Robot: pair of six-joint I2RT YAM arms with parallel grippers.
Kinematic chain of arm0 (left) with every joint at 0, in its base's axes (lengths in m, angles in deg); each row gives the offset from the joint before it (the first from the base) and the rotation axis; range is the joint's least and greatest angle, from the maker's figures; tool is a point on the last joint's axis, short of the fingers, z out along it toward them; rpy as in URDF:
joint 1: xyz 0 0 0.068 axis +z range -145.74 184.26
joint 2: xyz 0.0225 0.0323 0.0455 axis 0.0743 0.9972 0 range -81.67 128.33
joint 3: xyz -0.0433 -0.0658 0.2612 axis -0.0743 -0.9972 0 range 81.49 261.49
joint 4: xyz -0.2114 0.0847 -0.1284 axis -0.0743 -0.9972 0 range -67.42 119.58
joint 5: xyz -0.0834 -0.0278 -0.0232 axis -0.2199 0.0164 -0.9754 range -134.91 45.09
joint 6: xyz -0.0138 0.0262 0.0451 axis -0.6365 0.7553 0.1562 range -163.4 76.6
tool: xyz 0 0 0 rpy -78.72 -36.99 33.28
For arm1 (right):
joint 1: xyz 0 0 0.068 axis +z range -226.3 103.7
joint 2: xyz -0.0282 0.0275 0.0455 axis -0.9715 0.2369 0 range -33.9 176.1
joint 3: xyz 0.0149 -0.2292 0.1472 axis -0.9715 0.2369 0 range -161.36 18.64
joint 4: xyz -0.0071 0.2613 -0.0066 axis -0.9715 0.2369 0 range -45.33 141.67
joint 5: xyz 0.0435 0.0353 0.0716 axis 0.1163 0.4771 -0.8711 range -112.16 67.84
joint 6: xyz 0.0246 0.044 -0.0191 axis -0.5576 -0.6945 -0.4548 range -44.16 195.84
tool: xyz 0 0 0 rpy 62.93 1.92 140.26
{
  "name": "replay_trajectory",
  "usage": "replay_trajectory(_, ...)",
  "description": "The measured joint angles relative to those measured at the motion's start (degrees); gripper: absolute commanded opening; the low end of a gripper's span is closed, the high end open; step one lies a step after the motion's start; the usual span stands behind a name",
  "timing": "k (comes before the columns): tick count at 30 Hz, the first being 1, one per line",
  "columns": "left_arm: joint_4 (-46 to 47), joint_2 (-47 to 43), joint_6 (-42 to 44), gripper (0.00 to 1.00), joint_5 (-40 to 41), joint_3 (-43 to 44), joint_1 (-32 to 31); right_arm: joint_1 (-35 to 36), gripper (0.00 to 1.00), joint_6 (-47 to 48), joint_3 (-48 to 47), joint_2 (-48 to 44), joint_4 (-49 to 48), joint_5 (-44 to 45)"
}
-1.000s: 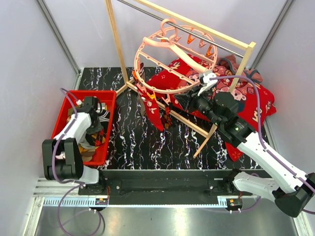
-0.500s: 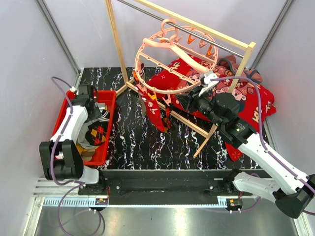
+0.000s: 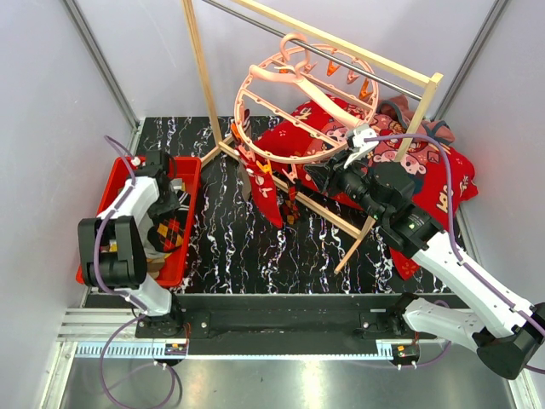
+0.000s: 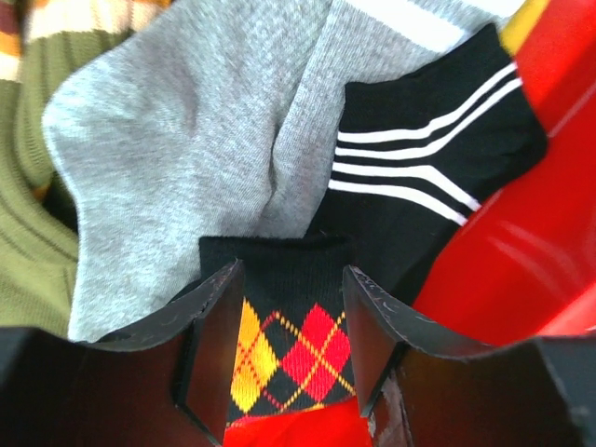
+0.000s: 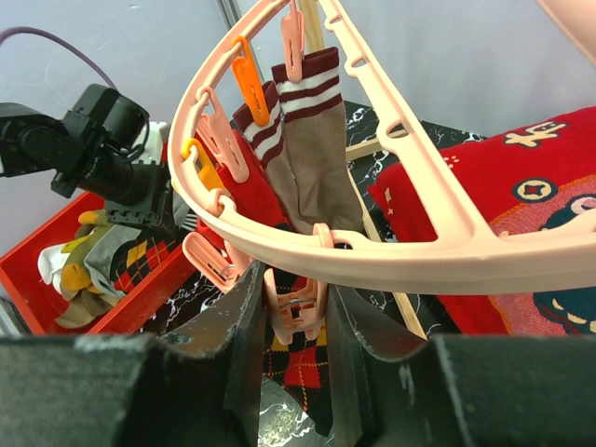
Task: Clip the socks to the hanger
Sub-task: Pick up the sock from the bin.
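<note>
The pink ring hanger (image 3: 238, 106) hangs from the rack bar, with a red sock (image 3: 264, 192) and other socks clipped along its near-left rim. My right gripper (image 3: 328, 175) is under the ring (image 5: 419, 251), shut on a pink clip (image 5: 296, 312). An argyle sock (image 5: 303, 358) hangs below that clip, and a taupe sock with maroon stripes (image 5: 312, 177) hangs behind it. My left gripper (image 3: 162, 209) is down in the red bin (image 3: 119, 183). It stands open (image 4: 291, 279), jaws either side of an argyle sock's cuff (image 4: 289, 345). Grey (image 4: 186, 158), black-striped (image 4: 428, 177) and olive (image 4: 23, 251) socks lie around it.
The pale wooden rack frame (image 3: 197, 77) stands over the black marble mat, one foot bar (image 3: 358, 243) running toward my right arm. A big red cartoon-printed cloth (image 3: 426, 170) lies at the back right. The bin's red wall (image 4: 521, 242) is close on the left gripper's right.
The left arm has shifted about inside the bin and its jaws have widened, now straddling the argyle sock. The right gripper has stayed on the clip.
</note>
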Motion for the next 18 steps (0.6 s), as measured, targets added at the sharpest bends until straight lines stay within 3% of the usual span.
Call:
replay_trajectory(5, 0.6, 2.9, 0.0, 0.31, 0.3, 0.0, 0.0, 0.0, 0.00, 0.0, 0.1, 0.0, -0.1, 0.0)
replay_trajectory(8, 0.7, 3.9, 0.1, 0.14, 0.5, 0.0, 0.0, 0.0, 0.01, 0.0, 0.2, 0.0, -0.2, 0.0)
replay_trajectory(18, -0.4, -2.2, 0.6, 0.12, 2.6, 0.0, 0.0, 0.0, 0.00, 0.0, 0.5, -0.6, -0.3, 0.0)
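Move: The argyle sock is almost under my left hand: its black cuff lies just beneath my open fingertips, and its middle is about 4 cm back, 3 cm right and 3 cm below. The striped black sock lies some 5 cm ahead and 5 cm right, the grey sock about 6 cm left and 1 cm ahead, both around 3 cm below. From my right hand the argyle sock is roughly 41 cm left, 2 cm back and 32 cm below. I push my left hand straight down about 2 cm onto the argyle sock's black cuff while its half-open fingers draw together, pinching the cuff between the tips. With the fingers nearly shut I reverse and climb about 3 cm, keeping the pinch, wrist almost unturned and drifting slightly left. ##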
